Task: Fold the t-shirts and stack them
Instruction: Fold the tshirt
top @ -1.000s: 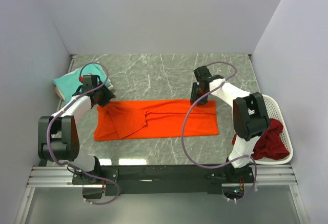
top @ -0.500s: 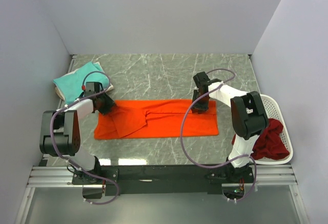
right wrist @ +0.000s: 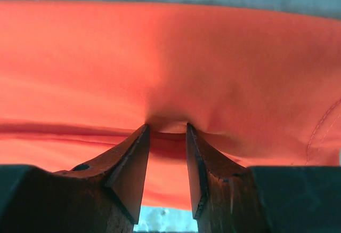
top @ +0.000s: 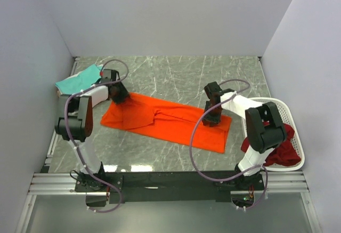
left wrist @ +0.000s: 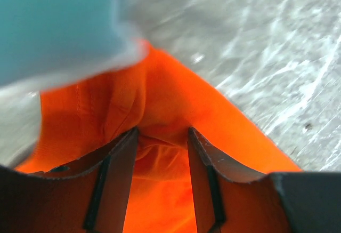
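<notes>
The orange t-shirt (top: pixel 165 120) lies folded into a long strip, slanting across the marble table from back left to front right. My left gripper (top: pixel 121 96) is at its back-left end. In the left wrist view that gripper (left wrist: pixel 162 134) is part open around a bunched ridge of orange cloth (left wrist: pixel 160 91). My right gripper (top: pixel 211 119) is on the strip's right part. In the right wrist view its fingers stand part open on the orange cloth (right wrist: pixel 176 62). A teal t-shirt (top: pixel 80 79) lies folded at the far left, also seen in the left wrist view (left wrist: pixel 53 19). A dark red t-shirt (top: pixel 279 149) sits in the basket.
The white perforated basket (top: pixel 290 113) stands at the table's right edge, close to the right arm. Grey walls close in the table on the left, back and right. The metal rail with the arm bases (top: pixel 170 182) runs along the near edge.
The left gripper moved back and right, the right gripper moved toward the near edge. The orange t-shirt went with them and now lies slanted instead of straight across.
</notes>
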Motion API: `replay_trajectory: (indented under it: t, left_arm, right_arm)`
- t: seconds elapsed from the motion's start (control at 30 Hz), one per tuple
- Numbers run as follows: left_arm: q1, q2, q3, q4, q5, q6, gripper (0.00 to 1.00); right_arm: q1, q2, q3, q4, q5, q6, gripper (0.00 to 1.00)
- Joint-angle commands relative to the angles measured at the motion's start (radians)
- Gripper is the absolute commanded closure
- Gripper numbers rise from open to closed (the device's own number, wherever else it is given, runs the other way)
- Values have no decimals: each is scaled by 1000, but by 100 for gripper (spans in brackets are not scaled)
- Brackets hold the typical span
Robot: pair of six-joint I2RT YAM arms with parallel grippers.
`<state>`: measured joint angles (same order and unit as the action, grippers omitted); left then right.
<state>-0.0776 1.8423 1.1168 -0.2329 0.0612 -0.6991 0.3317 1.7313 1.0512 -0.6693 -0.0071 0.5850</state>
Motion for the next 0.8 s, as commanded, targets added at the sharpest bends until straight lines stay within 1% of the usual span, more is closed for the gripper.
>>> replay_trajectory:
  t: [0.0, 0.03, 0.17, 0.3, 0.33, 0.5, 0.53, 0.63, 0.77]
  left_arm:
    - [-50, 115, 77, -109, -35, 62, 51]
    - [-57, 153, 127, -120, -34, 65, 50]
    - [-93, 238, 250, -161, -34, 85, 50]
    - [-129, 327, 391, -215, -31, 108, 49]
    - [-136, 362, 452, -238, -24, 115, 49]
    - [-174, 480, 642, -299, -8, 151, 47]
    - [-178, 523, 711, -312, -3, 154, 47]
    - [-194, 590, 819, -336, 20, 162, 47]
    - [-211, 652, 914, -336, 34, 170, 46]
  right_arm:
    - [7, -55, -89, -81, 10, 42, 59]
    - [9, -77, -105, -79, 10, 47, 59]
    - [26, -125, -175, -79, -19, 72, 59]
    - [73, -157, -215, -85, -27, 116, 59]
    - [93, -162, -223, -85, -34, 125, 59]
    - [161, -190, -283, -59, -67, 199, 59]
    - [183, -194, -289, -56, -71, 206, 59]
    - [225, -203, -306, -44, -91, 242, 59]
    - [299, -207, -310, -32, -126, 279, 59]
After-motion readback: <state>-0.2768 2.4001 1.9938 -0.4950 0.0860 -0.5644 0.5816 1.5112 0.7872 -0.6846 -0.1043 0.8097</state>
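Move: Both my hands are already down on the orange t-shirt, a long folded strip. Its middle lies about 21 cm right and 12 cm back of my left hand, and roughly 22 cm left of my right hand, level with it. The teal stack stands some 19 cm left and 5 cm ahead of my left hand. The white basket is about 29 cm right and 7 cm back of my right hand. I keep both sets of part-open fingers down on the orange t-shirt and swing its ends opposite ways. My left hand drags the far left corner forward and right, some 18 cm in all, away from the teal stack, turning clockwise. My right hand pulls the right part about 11 cm back towards the near table edge, then curves left as well. ##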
